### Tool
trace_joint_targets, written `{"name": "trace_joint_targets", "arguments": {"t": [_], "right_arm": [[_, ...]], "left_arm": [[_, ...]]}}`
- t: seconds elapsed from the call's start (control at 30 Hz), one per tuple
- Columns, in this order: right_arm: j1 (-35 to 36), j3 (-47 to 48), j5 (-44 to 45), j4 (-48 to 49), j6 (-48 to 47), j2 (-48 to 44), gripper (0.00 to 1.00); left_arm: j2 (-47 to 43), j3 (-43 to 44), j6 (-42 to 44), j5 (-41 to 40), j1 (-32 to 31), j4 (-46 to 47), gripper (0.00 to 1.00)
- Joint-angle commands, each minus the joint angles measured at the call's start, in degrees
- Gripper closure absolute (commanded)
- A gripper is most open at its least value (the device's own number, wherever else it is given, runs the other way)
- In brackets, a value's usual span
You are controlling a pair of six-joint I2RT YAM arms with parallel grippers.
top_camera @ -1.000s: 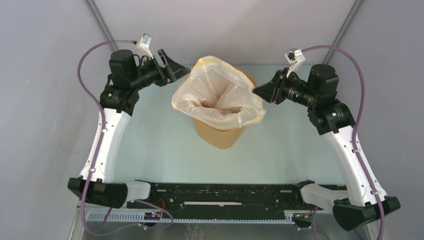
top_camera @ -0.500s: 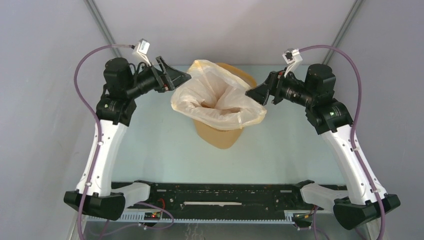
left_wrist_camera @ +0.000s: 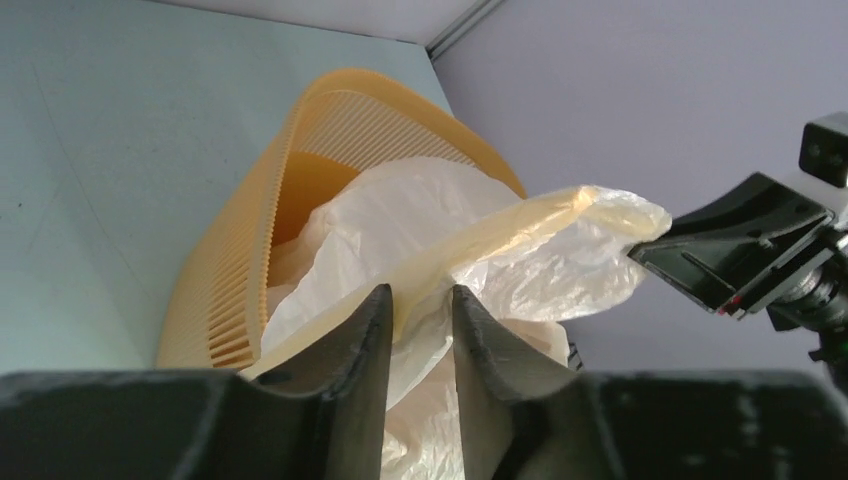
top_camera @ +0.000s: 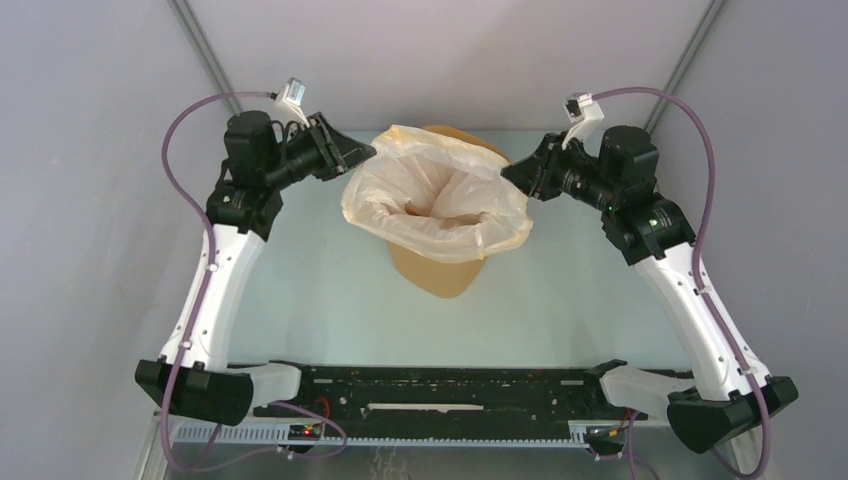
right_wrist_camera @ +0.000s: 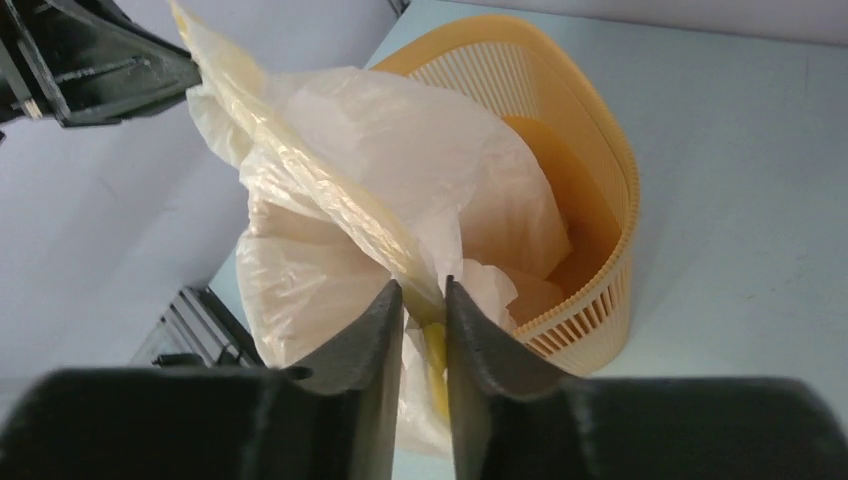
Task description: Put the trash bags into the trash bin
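The orange-yellow trash bin (top_camera: 440,275) stands at the table's middle back. A wrinkly cream-white trash bag (top_camera: 437,200) sits in its mouth, the yellowish rim spread wide above it and the middle sagging inside. My left gripper (top_camera: 368,155) is at the bag's left rim, and in the left wrist view the jaws (left_wrist_camera: 420,295) are still closing on the film there. My right gripper (top_camera: 510,175) is at the right rim, its jaws (right_wrist_camera: 424,285) still closing on a yellowish fold. The slotted bin wall (right_wrist_camera: 590,200) shows behind the bag (right_wrist_camera: 400,150).
Grey walls close in the pale green table (top_camera: 300,280) at the back and on both sides. A black rail (top_camera: 440,390) with both arm bases runs along the near edge. The other arm's gripper (left_wrist_camera: 700,265) shows beyond the bag.
The left gripper was open wide and is closing again on the bag's rim. The left has barely moved; the right has shifted toward the rim's back corner. The bag's mouth is spread about as wide as before.
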Motion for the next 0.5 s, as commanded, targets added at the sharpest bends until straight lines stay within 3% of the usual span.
{"name": "trace_joint_targets", "arguments": {"t": [0.0, 0.1, 0.2, 0.3, 0.47], "right_arm": [[-0.12, 3.02, 2.99, 2.91, 1.78, 1.9, 0.77], [-0.14, 3.65, 3.02, 2.41, 2.48, 3.13, 0.9], [-0.85, 3.8, 4.73, 1.78, 2.97, 4.15, 0.94], [-3.04, 3.92, 6.09, 0.71, 4.7, 6.07, 1.0], [-5.73, 5.17, 7.13, -0.68, 5.98, 11.28, 1.0]], "left_arm": [[2.24, 0.25, -1.6, -3.1, -0.26, 3.16, 0.72], [4.66, 1.01, -2.49, -3.64, -0.26, 3.99, 0.85], [6.49, 1.22, -3.26, -5.57, -0.26, 4.2, 0.99], [8.68, 1.9, -4.05, -6.68, -0.26, 4.58, 1.0], [13.64, 4.22, -5.28, -6.86, -0.26, 5.04, 1.0]]}}
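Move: The edge of the trash bag's open mouth already lies between the half-open fingertips of both hands. From the left hand the trash bin's middle is about 5 cm ahead, 9 cm to the right and some 25 cm below. From the right hand the bin is roughly 8 cm ahead, 9 cm to the left and again some 25 cm below, with the bag's lower part inside. Both hands shut their half-open fingers fully on the far edge of the bag's mouth, pinching it at two corners while they carry it forward and down over the trash bin towards its far rim. The left goes about 6 cm forward and as far down, tipping some 10 degrees; the right goes about 5 cm forward, 3 cm down and a little right, turning clockwise and tipping down. ##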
